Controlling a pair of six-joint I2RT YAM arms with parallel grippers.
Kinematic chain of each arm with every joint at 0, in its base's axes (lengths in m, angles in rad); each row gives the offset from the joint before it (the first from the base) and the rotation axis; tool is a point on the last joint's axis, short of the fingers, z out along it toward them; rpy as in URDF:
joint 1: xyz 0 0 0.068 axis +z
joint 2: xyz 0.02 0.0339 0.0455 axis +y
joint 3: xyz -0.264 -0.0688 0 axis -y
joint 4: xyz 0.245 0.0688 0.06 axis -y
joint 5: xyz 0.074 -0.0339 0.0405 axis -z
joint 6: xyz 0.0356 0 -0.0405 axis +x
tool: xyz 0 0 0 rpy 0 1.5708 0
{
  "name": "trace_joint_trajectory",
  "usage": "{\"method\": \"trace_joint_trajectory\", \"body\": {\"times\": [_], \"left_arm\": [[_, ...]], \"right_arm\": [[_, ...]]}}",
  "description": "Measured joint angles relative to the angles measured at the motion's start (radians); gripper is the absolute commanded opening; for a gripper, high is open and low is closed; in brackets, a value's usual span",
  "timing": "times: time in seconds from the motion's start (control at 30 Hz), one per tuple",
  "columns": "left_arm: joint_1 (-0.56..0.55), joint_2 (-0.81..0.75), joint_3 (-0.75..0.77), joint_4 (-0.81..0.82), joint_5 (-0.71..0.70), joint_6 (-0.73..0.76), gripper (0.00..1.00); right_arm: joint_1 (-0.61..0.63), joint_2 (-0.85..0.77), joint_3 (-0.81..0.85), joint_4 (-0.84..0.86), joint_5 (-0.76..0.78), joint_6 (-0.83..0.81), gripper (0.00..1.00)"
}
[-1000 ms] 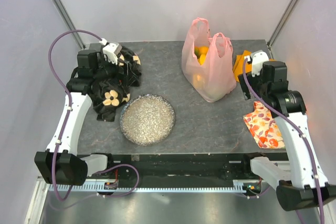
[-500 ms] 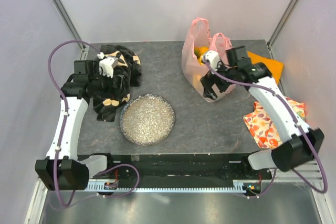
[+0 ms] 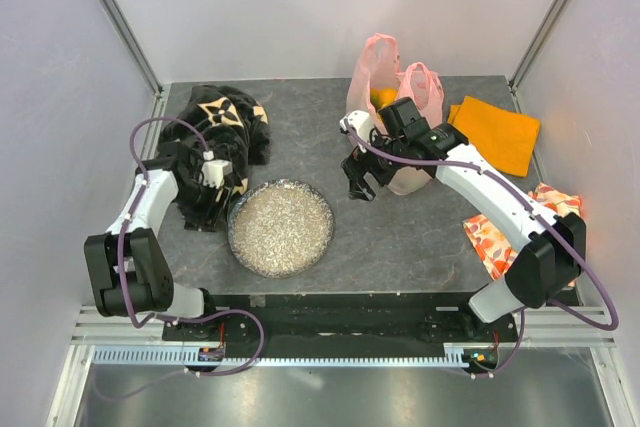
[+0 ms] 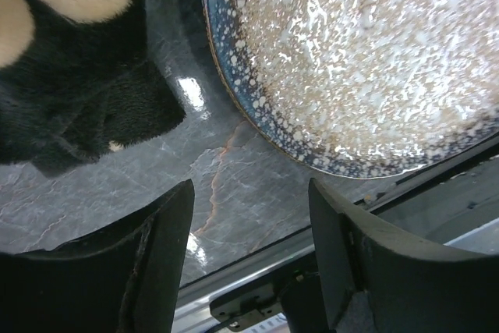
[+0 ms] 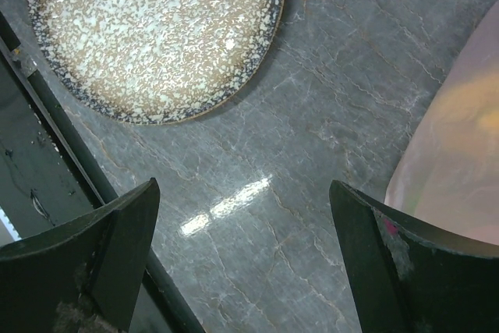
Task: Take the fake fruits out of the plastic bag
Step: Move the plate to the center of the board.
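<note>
The pink plastic bag (image 3: pixel 385 72) stands upright at the back of the table, its front hidden by my right arm. A yellow fake fruit (image 3: pixel 381 98) shows in its mouth. An orange-yellow glow shows through the bag's wall (image 5: pixel 460 154) in the right wrist view. My right gripper (image 3: pixel 358 181) hangs open over bare table just left of the bag, fingers wide apart (image 5: pixel 243 208) and nothing between them. My left gripper (image 3: pixel 214 197) is open too (image 4: pixel 249 224). It is low over the table between the black cloth and the plate, far from the bag.
A round glitter plate (image 3: pixel 280 228) lies at the front centre. A black floral cloth (image 3: pixel 222 119) is heaped at the back left. An orange cloth (image 3: pixel 497 133) lies right of the bag, and a red-patterned cloth (image 3: pixel 512 242) at the right front edge.
My right arm has swung left across the bag, from its right side to its left front. My left arm has drawn back from over the black cloth toward the plate, its jaws a little narrower.
</note>
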Motion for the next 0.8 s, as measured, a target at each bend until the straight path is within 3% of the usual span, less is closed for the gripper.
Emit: {"method": "trace_joint_trajectory", "body": {"times": [0.2, 0.5, 0.57, 0.6, 0.67, 0.7, 0.8], "left_arm": [[-0.023, 0.047, -0.048, 0.056, -0.019, 0.044, 0.57], [-0.155, 0.193, -0.064, 0.154, -0.05, 0.049, 0.53], [-0.171, 0.223, -0.042, 0.144, -0.069, 0.037, 0.47], [-0.177, 0.232, -0.034, 0.14, -0.073, 0.031, 0.37], [-0.189, 0.244, -0.016, 0.138, -0.079, 0.006, 0.29], [-0.192, 0.249, -0.005, 0.143, -0.075, -0.009, 0.2], [-0.219, 0.272, 0.032, 0.154, -0.051, -0.052, 0.1]], "right_arm": [[-0.002, -0.039, -0.047, 0.017, 0.014, 0.023, 0.98], [-0.002, -0.051, -0.058, 0.015, -0.009, 0.025, 0.98], [-0.002, -0.051, -0.058, 0.015, -0.012, 0.022, 0.98], [-0.002, -0.051, -0.058, 0.015, -0.014, 0.02, 0.98], [-0.002, -0.055, -0.06, 0.016, -0.02, 0.017, 0.98], [-0.002, -0.059, -0.062, 0.016, -0.021, 0.016, 0.98], [-0.002, -0.077, -0.079, 0.016, -0.019, 0.009, 0.98]]}}
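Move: The plate's middle lies about 15 cm to the right of the left hand, roughly level with it and 7 cm below the fingers; its near rim is only some 5 cm off. The dark cloth is bunched with its middle about 15 cm ahead of that hand and 1 cm to its right. From the right hand, the plate is about 18 cm to the left, 6 cm back and some 18 cm down. The left fingers meet the plate's left rim and close on it from about two-thirds open to under a quarter, one finger inside the rim and one outside. To get there the hand first sinks some 6 cm beside the plate, drifting right, then goes on right and a little forward at that height, about 4.5 cm right in all, the wrist turning about 10 degrees clockwise. ##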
